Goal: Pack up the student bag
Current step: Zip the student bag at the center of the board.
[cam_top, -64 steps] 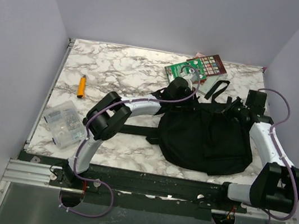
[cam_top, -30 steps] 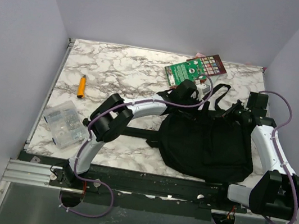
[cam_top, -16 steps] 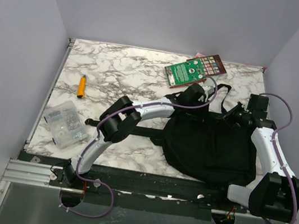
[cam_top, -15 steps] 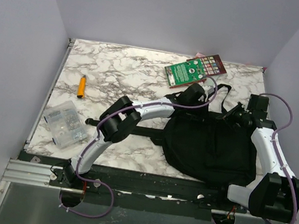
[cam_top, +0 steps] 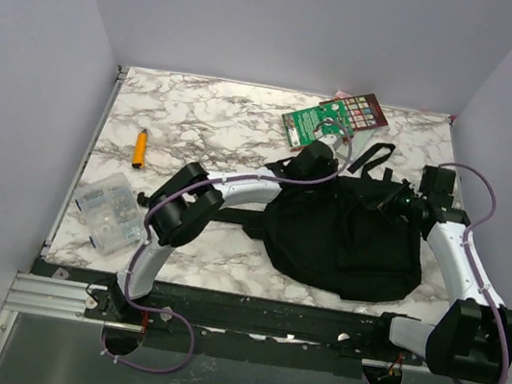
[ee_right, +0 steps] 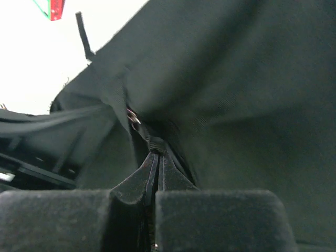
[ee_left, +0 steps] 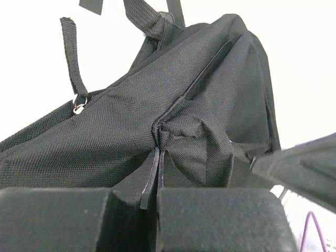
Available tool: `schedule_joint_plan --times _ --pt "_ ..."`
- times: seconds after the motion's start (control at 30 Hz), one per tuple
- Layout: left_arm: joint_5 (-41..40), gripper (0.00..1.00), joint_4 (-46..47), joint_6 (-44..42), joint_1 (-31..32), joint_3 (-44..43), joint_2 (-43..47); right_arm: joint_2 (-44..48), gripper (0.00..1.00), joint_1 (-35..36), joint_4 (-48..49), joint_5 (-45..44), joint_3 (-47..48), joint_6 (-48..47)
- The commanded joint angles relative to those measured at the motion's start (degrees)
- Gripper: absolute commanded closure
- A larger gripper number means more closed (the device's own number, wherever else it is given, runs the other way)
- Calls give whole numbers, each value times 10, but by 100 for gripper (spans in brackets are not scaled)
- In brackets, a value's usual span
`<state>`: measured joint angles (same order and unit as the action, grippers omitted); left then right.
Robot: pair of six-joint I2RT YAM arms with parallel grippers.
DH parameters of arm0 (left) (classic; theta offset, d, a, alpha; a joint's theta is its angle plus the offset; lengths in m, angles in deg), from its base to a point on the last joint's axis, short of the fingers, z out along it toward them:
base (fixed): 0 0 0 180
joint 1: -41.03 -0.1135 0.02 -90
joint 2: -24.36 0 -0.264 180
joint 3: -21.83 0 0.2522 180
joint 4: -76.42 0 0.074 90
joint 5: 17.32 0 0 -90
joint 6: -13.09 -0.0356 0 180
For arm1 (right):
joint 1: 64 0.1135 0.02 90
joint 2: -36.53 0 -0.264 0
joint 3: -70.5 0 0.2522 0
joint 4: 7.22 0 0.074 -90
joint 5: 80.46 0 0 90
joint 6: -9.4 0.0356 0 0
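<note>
The student bag (cam_top: 350,244), a large black fabric backpack, lies on the right half of the marble table (cam_top: 209,116). My left gripper (cam_top: 329,176) sits at the bag's upper left edge. In the left wrist view it (ee_left: 157,156) is shut, pinching a fold of the bag's fabric (ee_left: 189,131) beside a zipper line. My right gripper (cam_top: 394,202) is at the bag's upper right. In the right wrist view it (ee_right: 156,157) is shut on a zipper pull (ee_right: 153,142) of the bag.
A green-covered book (cam_top: 320,124) and a dark red card (cam_top: 364,111) lie behind the bag. An orange marker (cam_top: 139,146) and a clear plastic box (cam_top: 111,214) lie at the left. A bag strap (cam_top: 370,158) trails toward the book, and another (cam_top: 232,218) runs left.
My left gripper has closed on the bag's fabric and drawn back to the left. The bag has shifted a little left with it. My right gripper stayed shut and followed.
</note>
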<state>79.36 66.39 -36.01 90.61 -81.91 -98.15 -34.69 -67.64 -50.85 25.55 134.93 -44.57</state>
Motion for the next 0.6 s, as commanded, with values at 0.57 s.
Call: schedule_joint_plan --times 0.57 --pt "63 100 67 17 -55 55 56 -78 99 70 13 -12 38 -113"
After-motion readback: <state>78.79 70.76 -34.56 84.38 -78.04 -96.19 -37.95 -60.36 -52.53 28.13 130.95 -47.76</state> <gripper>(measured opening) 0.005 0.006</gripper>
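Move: The right hand's shut fingers still hold the tab of the zipper pull, its metal slider about 2 cm ahead and 1 cm left of them at fingertip height. The strap loop lies some 12 cm ahead, 5 cm left and 8 cm lower. From the left hand, which keeps its pinch on the bag's zip edge, that slider is roughly 2 cm back and 11 cm right; the green book lies about 16 cm ahead, 7 cm left and 9 cm below. Right fingers come off zipper pull, plunge back, down and left about 11 cm, part rebound; left drags bag forward-left. ##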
